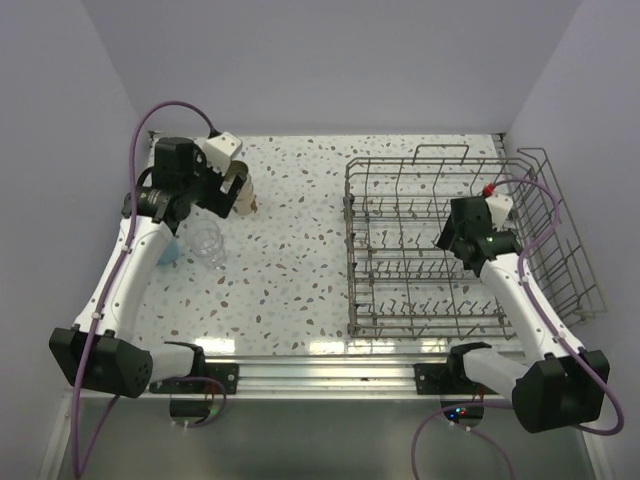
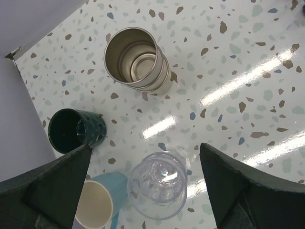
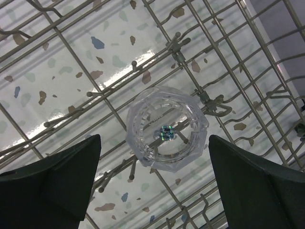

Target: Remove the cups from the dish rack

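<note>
On the table at the left, four kinds of cups stand upright: a stack of metallic tumblers [image 2: 138,59], a dark teal mug [image 2: 74,130], a light blue mug [image 2: 97,202] with a cream inside, and stacked clear glass tumblers [image 2: 157,183]. My left gripper [image 2: 145,147] hangs open above the clear stack [image 1: 208,243], touching nothing. The grey wire dish rack [image 1: 400,240] stands at the right. One clear glass tumbler [image 3: 167,129] sits upside down on its tines. My right gripper [image 3: 153,138] is open straight above that glass, fingers apart on both sides.
The rack's tall wire sides [image 1: 560,230] and rows of upright tines [image 3: 177,47] surround my right gripper [image 1: 462,238]. The left wall runs close to the teal mug. Speckled table [image 1: 290,270] lies between the cups and the rack.
</note>
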{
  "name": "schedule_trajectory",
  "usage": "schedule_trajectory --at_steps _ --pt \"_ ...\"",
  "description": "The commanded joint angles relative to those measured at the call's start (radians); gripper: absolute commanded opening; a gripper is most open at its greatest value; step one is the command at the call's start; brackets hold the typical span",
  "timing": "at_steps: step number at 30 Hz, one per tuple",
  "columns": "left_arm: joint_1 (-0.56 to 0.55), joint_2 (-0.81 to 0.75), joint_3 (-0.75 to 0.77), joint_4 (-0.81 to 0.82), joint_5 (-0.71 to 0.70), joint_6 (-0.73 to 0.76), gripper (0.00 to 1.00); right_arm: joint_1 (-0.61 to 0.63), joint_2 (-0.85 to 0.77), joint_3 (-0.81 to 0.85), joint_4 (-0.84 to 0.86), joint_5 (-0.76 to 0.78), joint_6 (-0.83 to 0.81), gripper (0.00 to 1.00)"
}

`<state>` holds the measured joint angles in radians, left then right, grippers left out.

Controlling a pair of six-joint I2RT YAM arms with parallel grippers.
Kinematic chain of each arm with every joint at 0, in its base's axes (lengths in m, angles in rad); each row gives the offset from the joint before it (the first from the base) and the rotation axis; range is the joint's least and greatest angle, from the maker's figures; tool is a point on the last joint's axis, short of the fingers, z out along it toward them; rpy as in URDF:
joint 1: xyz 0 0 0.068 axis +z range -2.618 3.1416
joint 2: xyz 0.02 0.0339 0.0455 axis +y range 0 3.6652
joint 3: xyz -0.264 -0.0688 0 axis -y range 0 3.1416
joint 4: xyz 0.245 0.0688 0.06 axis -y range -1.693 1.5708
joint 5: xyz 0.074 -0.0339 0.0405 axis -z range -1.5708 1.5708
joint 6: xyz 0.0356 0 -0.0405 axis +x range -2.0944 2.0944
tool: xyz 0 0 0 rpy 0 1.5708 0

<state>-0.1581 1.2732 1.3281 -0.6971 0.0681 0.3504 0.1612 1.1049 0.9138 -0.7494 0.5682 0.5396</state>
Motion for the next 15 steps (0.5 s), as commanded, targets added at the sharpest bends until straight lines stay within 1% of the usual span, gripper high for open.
schedule_trajectory --at_steps 1,5,9,12,13,15 --pt "-0.001 -0.023 0.002 0.05 0.062 -0.018 1.0 -0.012 -0.037 -0.044 0.03 0.071 0.059 0.98" --pt "-0.001 -0.017 0.011 0.047 0.062 -0.005 1.0 -0.026 -0.031 -0.098 0.102 0.059 0.053 0.98" --pt "-0.001 -0.017 0.016 0.034 0.068 -0.004 1.0 -0.035 -0.01 -0.115 0.154 0.044 0.054 0.95" --pt "-0.001 -0.015 0.019 0.024 0.073 0.002 1.0 -0.04 -0.002 -0.118 0.182 0.041 0.039 0.85" --pt "-0.001 -0.017 0.019 0.019 0.075 0.004 1.0 -0.042 -0.004 -0.119 0.191 0.041 0.036 0.78" --pt "-0.001 -0.017 0.02 0.018 0.073 0.006 1.0 -0.042 -0.005 -0.121 0.194 0.048 0.033 0.71"
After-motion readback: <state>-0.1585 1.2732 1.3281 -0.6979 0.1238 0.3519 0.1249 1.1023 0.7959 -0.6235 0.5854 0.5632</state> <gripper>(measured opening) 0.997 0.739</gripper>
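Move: Just below the open right fingers, the last clear cup stands upside down in the dish rack, its middle about 6 cm lower, 1 cm ahead and 2 cm to the right. A wire clip of the rack sits level with the cup and some 6 cm to its right; the rack's left side is roughly 26 cm left of the right hand, straight across. From the idle left hand the clear cup lies about 58 cm right, 8 cm back and 16 cm below. Sinking about 3 cm onto the clear cup, the right hand first drifts roughly 1 cm back and 1 cm right, then comes forward again by that same centimetre once low. There its fingers, wide open until then, close about a quarter of their range around the cup's upper end, the tips coming up to its two sides. ##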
